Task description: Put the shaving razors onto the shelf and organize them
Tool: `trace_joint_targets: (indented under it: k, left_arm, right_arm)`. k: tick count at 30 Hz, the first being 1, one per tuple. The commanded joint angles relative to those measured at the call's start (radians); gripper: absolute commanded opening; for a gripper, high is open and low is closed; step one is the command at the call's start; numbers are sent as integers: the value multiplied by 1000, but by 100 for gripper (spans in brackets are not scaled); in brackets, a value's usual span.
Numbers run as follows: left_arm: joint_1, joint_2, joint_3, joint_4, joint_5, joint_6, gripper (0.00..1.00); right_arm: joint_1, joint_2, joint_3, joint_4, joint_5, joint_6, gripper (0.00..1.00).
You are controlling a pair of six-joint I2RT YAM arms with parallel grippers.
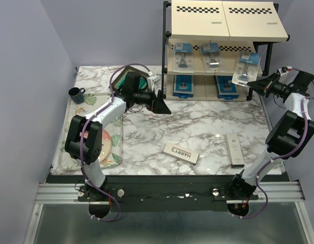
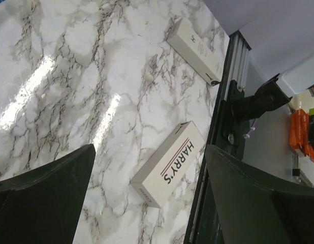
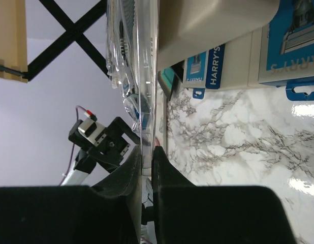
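The shelf (image 1: 251, 34) stands at the back right. Its middle tier holds two clear blister packs of shaving razors (image 1: 183, 54) (image 1: 210, 54), and its bottom tier two dark-blue boxes (image 1: 184, 86) (image 1: 226, 86). My right gripper (image 1: 254, 84) is shut on a third blister pack (image 1: 247, 68), held tilted at the right end of the middle tier. In the right wrist view the fingers (image 3: 164, 168) pinch the pack's clear edge (image 3: 130, 61). Two white HARRY'S boxes (image 1: 181, 152) (image 1: 234, 149) lie on the marble. My left gripper (image 1: 161, 103) hangs open and empty above the table, with both HARRY'S boxes (image 2: 169, 165) below it.
A floral tray (image 1: 115, 147) lies along the left side with a plate (image 1: 104, 145) on it. A dark mug (image 1: 75, 93) stands at the back left. A dark square frame with a green centre (image 1: 135, 81) sits behind my left arm. The table's metal front rail (image 2: 225, 101) runs near the boxes.
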State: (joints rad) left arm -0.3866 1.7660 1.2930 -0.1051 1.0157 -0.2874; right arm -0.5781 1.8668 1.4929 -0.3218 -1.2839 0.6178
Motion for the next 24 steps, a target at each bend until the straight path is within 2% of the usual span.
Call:
trace_joint_targets:
  k: [1, 8, 24]
  left_arm:
    - [-12, -57, -15, -166, -52, 154, 98]
    - [-67, -74, -11, -242, -92, 241, 98]
    - [-117, -97, -26, -281, -137, 281, 98]
  right_arm:
    - [-9, 57, 59, 66, -37, 79, 9]
    - [-9, 109, 133, 84, -38, 129, 18]
    - [4, 107, 79, 153, -137, 250, 8]
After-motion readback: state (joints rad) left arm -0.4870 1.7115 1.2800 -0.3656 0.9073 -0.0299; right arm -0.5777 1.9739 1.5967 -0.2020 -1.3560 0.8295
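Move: The Harry's box my open left hand heads for lies about 12 cm back from it, some 6 cm to its right and 16 cm below; the plain white box is about 28 cm to the hand's right and 11 cm back. My right hand still grips a razor pack by its near edge. The free right end of the middle shelf is about 7 cm ahead and 2 cm left, the middle razor pack 14 cm left and 9 cm ahead, and the blue box 14 cm below, 9 cm ahead and 4 cm left. With my right hand I keep the razor pack pinched, ease it about 2 cm forward and a little to the right over the middle shelf's right end, and rise 1 cm, rolling it a few degrees to square it up. Meanwhile I bring my wide-open left hand back about 5 cm and down nearly 3 towards the Harry's box, turning the wrist some 10 degrees; it touches nothing yet. ##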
